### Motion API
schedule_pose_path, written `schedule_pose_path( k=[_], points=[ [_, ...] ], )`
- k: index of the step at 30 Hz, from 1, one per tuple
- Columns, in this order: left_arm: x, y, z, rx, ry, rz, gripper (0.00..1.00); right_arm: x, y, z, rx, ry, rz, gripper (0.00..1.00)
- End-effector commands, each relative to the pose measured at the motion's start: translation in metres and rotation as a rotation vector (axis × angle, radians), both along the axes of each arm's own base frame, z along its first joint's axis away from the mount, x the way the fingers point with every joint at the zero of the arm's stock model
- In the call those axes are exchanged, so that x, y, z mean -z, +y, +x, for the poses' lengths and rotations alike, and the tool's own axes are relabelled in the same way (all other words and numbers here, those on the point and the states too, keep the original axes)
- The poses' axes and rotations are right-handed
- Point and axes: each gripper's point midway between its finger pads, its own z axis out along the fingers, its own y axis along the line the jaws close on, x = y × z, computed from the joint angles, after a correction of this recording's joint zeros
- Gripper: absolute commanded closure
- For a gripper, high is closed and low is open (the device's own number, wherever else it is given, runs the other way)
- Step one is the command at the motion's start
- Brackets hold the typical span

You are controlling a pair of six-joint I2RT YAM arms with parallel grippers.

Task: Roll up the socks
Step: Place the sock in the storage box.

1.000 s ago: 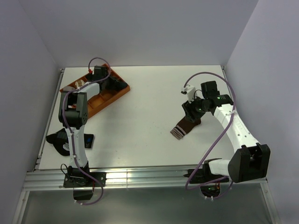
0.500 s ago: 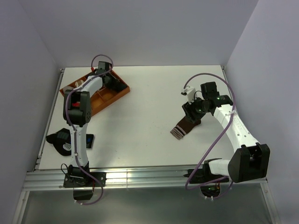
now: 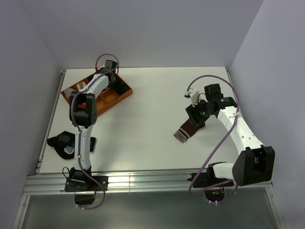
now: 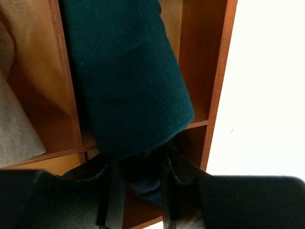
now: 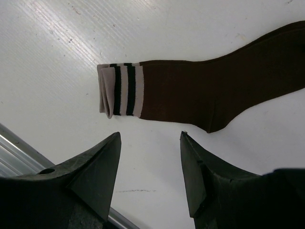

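The brown sock [image 3: 188,130] lies flat on the white table, its pale striped cuff [image 5: 116,90] toward the near edge. My right gripper [image 3: 194,119] hangs just over it, open, with bare table between the fingertips [image 5: 150,138]. The dark navy sock [image 3: 58,142] lies at the near left, partly behind the left arm. My left gripper [image 3: 113,81] is over the far end of the orange divided tray [image 3: 125,93]. In the left wrist view its fingers [image 4: 109,191] are shut on the dark lower end of a teal bundle [image 4: 128,76] that spans a tray divider.
The tray's other compartments hold pale and reddish bundles [image 3: 80,86]; a beige one [image 4: 16,129] shows at the left of the wrist view. A small blue thing [image 3: 90,143] lies beside the navy sock. Grey walls close in both sides, and a metal rail [image 3: 152,180] runs along the near edge.
The left arm has shifted slightly back and right, its gripper turning but staying over the tray's far end. The right arm and brown sock have barely moved.
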Motion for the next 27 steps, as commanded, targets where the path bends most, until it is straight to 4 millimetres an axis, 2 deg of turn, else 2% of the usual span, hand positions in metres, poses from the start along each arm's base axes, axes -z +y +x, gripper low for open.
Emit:
schedule_pose_path(
  k=[1,2,9,15,20,26,27],
  points=[
    [0.03,0.014,-0.03,-0.001,0.121,0.098,0.74,0.002,-0.003,0.0,0.0,0.01,-0.011,0.4],
    [0.029,0.015,-0.03,-0.008,0.116,0.101,0.72,0.002,-0.003,0.0,0.001,0.009,-0.011,0.4],
    [-0.01,0.018,-0.02,-0.014,0.029,0.116,0.61,0.002,-0.004,0.0,0.003,0.014,-0.01,0.4],
    [-0.03,0.02,-0.016,-0.017,-0.01,0.137,0.51,0.002,-0.002,0.0,0.0,0.024,-0.004,0.4],
    [-0.039,0.021,-0.019,-0.026,-0.027,0.136,0.48,0.005,-0.001,0.0,-0.003,0.039,0.003,0.4],
    [-0.065,0.006,-0.011,0.027,-0.115,0.078,0.46,0.006,0.0,0.002,-0.001,0.039,0.003,0.4],
    [-0.074,0.005,-0.01,0.028,-0.134,0.075,0.46,0.007,-0.001,0.002,0.002,0.041,0.002,0.4]
  ],
)
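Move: The rolled navy sock is already down in the right-hand corner compartment of the storage box, still between the left fingers, its middle about 1 cm below the hand point. The teal sock sits roughly 4 cm farther out and 6 cm left of that hand, the beige sock some 12 cm left and 1 cm back, and an empty compartment about 5 cm back and 6 cm left. From the right hand, the navy sock lies around 28 cm ahead, 40 cm left and 10 cm lower. Open the left fingers from about a third to just over half to let go of the navy sock in its compartment. As they spread, ease the left gripper up about 2 cm and back some 1.5 cm, with a slight drift left and only about 5 degrees of roll, fingers still pointing down and forward over the box. ##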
